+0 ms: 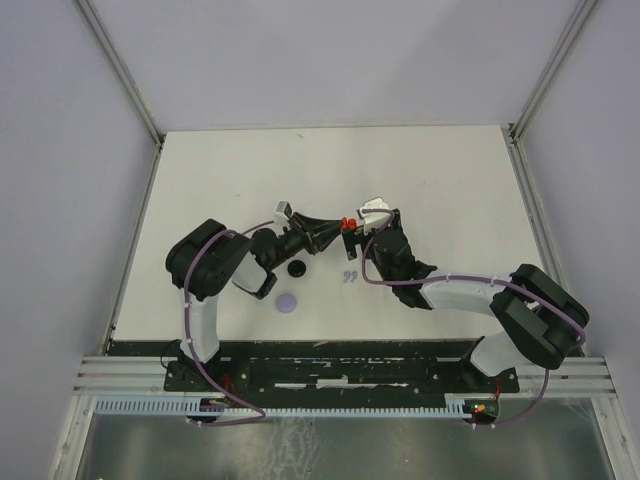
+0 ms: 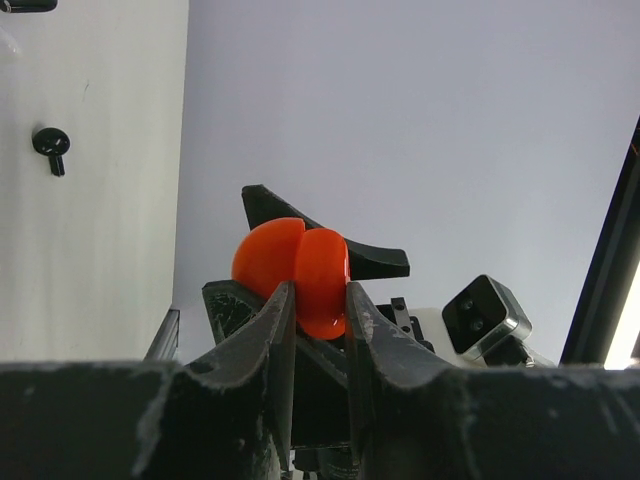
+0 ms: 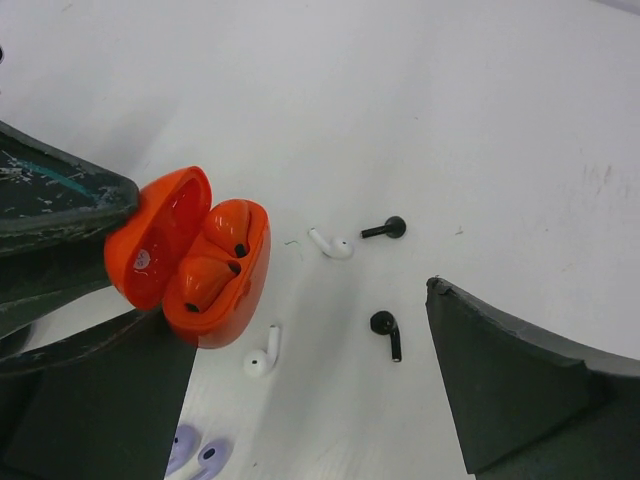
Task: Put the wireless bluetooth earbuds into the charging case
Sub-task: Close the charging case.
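Observation:
My left gripper (image 2: 320, 300) is shut on the orange-red charging case (image 2: 295, 270), held above the table. In the right wrist view the case (image 3: 160, 245) stands open, with two red earbuds (image 3: 228, 228) seated in its wells. My right gripper (image 3: 310, 400) is open right beside the case, with nothing between its fingers. On the table below lie two white earbuds (image 3: 330, 243), two black earbuds (image 3: 386, 330) and a lavender pair (image 3: 195, 455). From above, both grippers meet at the table's middle, left (image 1: 335, 235) and right (image 1: 360, 238).
A black round disc (image 1: 296, 269) and a lavender round disc (image 1: 288, 301) lie near the left arm. The lavender earbuds (image 1: 350, 276) sit just in front of the grippers. Grey walls enclose the white table (image 1: 450, 180) on three sides.

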Tool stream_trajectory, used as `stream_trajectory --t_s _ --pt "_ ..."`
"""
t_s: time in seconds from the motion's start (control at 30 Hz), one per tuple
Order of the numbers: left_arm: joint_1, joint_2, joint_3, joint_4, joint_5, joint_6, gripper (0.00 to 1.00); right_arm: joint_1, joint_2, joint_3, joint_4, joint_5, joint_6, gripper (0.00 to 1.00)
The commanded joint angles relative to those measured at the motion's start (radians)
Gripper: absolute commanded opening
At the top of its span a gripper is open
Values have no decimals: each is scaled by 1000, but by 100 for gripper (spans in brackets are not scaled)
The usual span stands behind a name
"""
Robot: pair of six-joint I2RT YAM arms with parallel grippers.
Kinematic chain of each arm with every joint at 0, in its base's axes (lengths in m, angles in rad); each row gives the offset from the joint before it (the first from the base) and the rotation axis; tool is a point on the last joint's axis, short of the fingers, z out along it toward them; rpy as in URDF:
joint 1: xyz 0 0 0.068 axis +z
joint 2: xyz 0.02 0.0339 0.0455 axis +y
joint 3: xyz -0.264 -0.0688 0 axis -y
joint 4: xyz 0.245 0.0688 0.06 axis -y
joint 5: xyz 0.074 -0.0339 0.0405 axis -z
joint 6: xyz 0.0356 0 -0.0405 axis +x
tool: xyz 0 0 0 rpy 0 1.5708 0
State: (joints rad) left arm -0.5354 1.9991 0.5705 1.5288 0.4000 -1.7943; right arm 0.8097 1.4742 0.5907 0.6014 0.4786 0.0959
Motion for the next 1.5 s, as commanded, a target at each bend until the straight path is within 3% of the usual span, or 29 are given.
stream_trajectory --t_s 0.0,0.83,0.97,1.17,1.47 --pt "-6 -31 -13 89 2 -29 3 5 -8 -6 108 82 -55 100" --pt "-5 -24 7 56 20 -13 3 5 -122 -56 82 163 -105 99" --pt "3 -25 10 40 16 0 3 2 -169 -30 -55 234 -38 99" --pt "71 -10 99 -154 18 114 3 -26 -209 134 -477 226 81 100" --pt "182 4 319 -611 -24 457 3 -61 -273 161 -598 144 108 100"
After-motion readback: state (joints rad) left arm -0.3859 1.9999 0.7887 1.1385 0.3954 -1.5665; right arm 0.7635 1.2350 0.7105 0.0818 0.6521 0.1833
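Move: The orange charging case is still pinched in the left fingertips, its middle only about 1 cm ahead and 1 cm to the right of that hand. From the open right hand, the case lies some 5 cm left, level fore and aft and about 1 cm higher, its lid open on the left side. The purple earbuds lie about 13 cm back and 3 cm left of the right hand, a white earbud 6 cm back and 2 cm left, both roughly 13 cm below. Rightward and upward, the right hand draws its left fingertip against the open lid to swing it over, then backs clear, about 7 cm right and 4 cm up in all, turning clockwise with fingers wide. The left hand holds the case almost still, then carries it quickly some 8 cm forward and a little left, sinking slightly. ##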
